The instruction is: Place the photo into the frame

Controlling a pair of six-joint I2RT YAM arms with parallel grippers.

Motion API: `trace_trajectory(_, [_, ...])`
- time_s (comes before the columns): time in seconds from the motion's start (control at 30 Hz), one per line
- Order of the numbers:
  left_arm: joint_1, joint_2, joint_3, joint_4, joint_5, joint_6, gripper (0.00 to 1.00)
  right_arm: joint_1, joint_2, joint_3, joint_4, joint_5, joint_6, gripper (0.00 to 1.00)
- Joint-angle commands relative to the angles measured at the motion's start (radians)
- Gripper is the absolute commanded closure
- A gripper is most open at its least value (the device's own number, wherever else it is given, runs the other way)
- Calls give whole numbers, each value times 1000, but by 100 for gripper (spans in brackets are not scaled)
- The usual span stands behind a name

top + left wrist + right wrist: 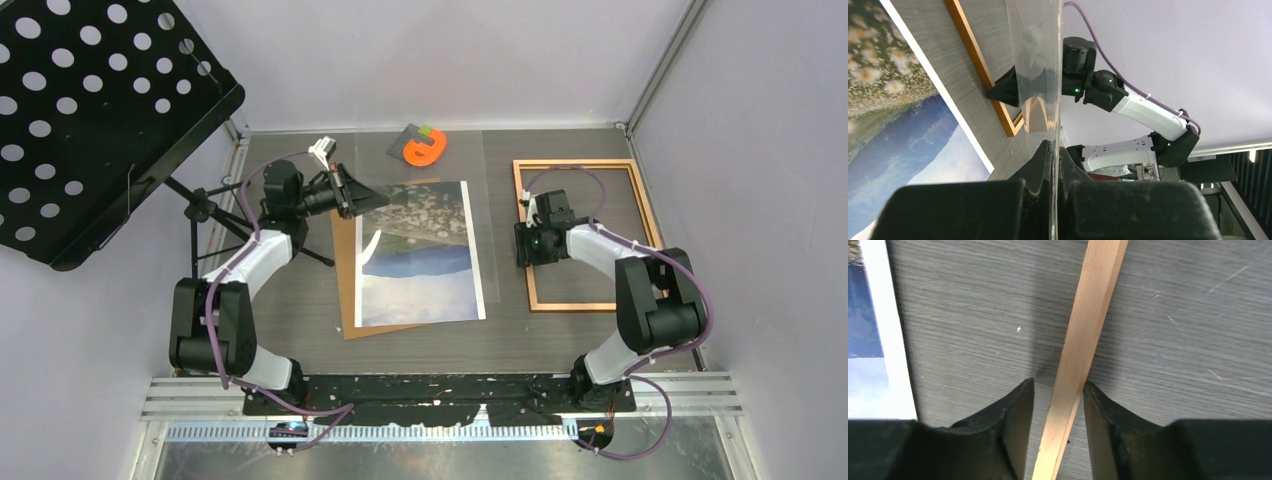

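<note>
The photo (420,255), a landscape print with a white border, lies face up in the middle of the table on a brown backing board (347,295). My left gripper (350,190) is shut on the left edge of a clear sheet (1035,50) and holds it raised over the photo (888,100). The light wooden frame (585,165) lies flat to the right. My right gripper (1059,385) straddles the frame's left rail (1093,305). It stands open: the right finger touches the rail, and the left finger is a gap away.
An orange and grey object (425,148) lies at the back of the table. A black perforated music stand (90,110) on a tripod leans over the left side. Grey walls close in on the table's left, back and right.
</note>
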Motion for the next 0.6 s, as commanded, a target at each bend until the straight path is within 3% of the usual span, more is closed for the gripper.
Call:
trace_trajectory(0.0, [35, -58, 6, 52, 35, -19, 100, 24, 58, 46, 11, -4, 24, 58])
trace_trajectory(0.1, [53, -67, 13, 32, 37, 2, 100, 37, 82, 63, 0, -34, 49, 76])
trace_trajectory(0.23, [70, -83, 37, -45, 36, 82, 100, 46, 94, 84, -2, -62, 100, 87])
trace_trajectory(0.57, [91, -103, 63, -146, 33, 190, 100, 105, 117, 120, 101, -112, 323, 91])
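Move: The right fingers already straddle the frame's left rail; its middle lies about 4 cm ahead and 1 cm below, and the photo's middle some 21 cm to the left and 1 cm ahead, at table level. The left hand, holding the clear sheet, hovers about 25 cm above the table: the photo's middle is level with it fore and aft and some 5 cm to its right, the frame's left rail roughly 26 cm right and 4 cm ahead. Shut the right fingers from half open onto the frame's left rail, sinking less than 1 cm, then keep the pinch and drag the frame about 4 cm left and a little forward, towards the photo. Meanwhile keep the left fingers shut on the clear sheet and carry it about 3 cm left at nearly the same height, away from the frame. ##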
